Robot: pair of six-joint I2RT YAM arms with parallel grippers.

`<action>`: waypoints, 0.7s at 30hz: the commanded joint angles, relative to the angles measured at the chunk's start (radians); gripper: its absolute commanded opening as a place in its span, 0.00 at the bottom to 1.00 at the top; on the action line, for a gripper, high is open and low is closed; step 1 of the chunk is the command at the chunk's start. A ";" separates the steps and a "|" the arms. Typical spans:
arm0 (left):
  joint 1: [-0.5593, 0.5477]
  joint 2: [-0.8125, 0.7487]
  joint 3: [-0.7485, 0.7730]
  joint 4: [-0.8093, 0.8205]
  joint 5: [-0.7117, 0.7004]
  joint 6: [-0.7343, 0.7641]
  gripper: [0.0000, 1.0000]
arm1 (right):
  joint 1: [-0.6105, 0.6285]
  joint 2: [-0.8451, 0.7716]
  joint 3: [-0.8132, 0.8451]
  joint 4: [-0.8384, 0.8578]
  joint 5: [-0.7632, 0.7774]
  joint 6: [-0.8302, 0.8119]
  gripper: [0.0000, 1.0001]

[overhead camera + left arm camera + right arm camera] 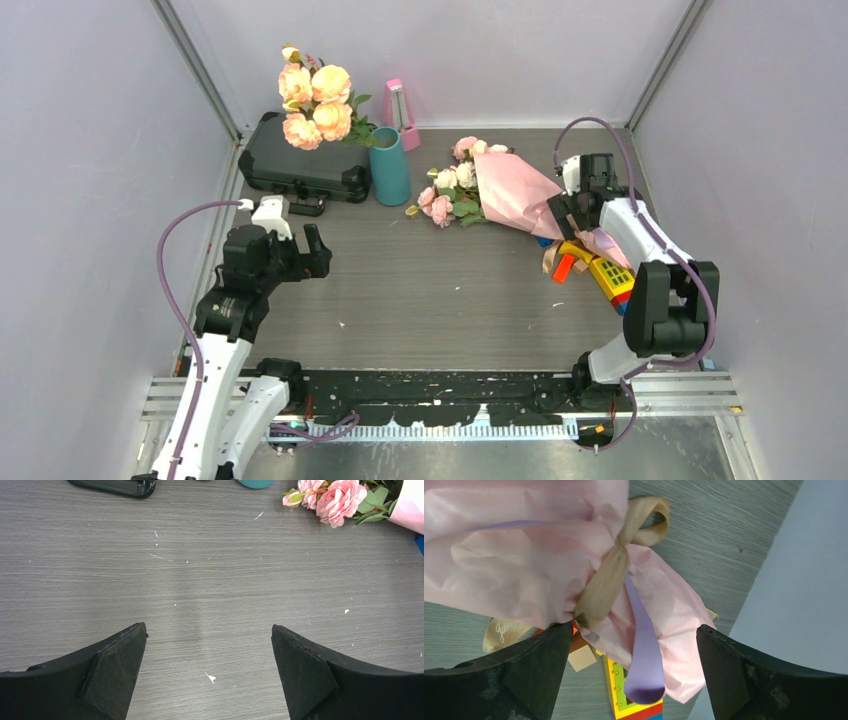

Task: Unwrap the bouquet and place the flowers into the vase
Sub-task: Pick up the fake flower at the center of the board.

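Observation:
The bouquet (505,188) lies on the table at the back right, still in its pink crinkled paper (524,555), tied with a tan ribbon (606,580); a lilac strip (644,645) hangs from the knot. Its flowers (448,192), small pink and cream roses (340,497), point left toward the teal vase (390,165), which stands upright with peach-orange roses in it. My right gripper (565,215) hovers open over the tied end (631,635), jaws either side of the paper below the knot and apart from it. At mid-left my left gripper (300,228) is open over bare table (210,630), holding nothing.
A black case (300,160) lies at the back left with big peach-orange roses (315,100) leaning over it from the vase. A pink metronome-shaped object (400,115) stands behind the vase. Colourful toy blocks (600,275) lie under the bouquet's tail, close to the right wall.

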State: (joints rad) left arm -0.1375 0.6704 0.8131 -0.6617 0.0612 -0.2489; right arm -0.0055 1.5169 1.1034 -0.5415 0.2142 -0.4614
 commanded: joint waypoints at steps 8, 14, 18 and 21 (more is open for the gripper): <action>-0.004 -0.006 0.009 0.037 -0.006 0.020 0.98 | 0.006 0.175 0.122 0.003 -0.181 -0.100 0.98; -0.005 -0.002 0.009 0.038 -0.001 0.019 0.98 | 0.006 0.230 0.121 0.009 -0.199 -0.098 0.96; -0.005 -0.002 0.009 0.037 0.000 0.019 0.98 | 0.006 0.270 0.124 0.006 -0.199 -0.099 0.97; -0.006 -0.002 0.009 0.038 0.003 0.017 0.98 | 0.006 0.300 0.129 0.008 -0.200 -0.097 0.96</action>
State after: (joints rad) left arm -0.1375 0.6704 0.8131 -0.6621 0.0540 -0.2462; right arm -0.0063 1.7706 1.2091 -0.5419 0.0498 -0.5488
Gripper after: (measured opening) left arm 0.983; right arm 0.971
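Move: The bouquet's ribbon-tied neck lies about 4 cm ahead of the right hand, 4 cm to its left and 8 cm below. Its flower heads reach out some 15 cm ahead and 27 cm to the left; the orange block is about 7 cm nearer the base than the neck, and the yellow block about 8 cm behind and 4 cm right of the hand. From the left hand, the neck is roughly 49 cm right, 15 cm ahead and 18 cm below. Sink the open right gripper about 6 cm onto the bouquet's tied neck, easing some 3 cm forward and 2 to 3 cm left as it drops, mostly before the last stretch, which goes nearly straight down. Turn the wrist about 10 degrees counter-clockwise and tip the fingers slightly steeper, bringing them down either side of the gathered paper and against the wrap; keep them wide open. ##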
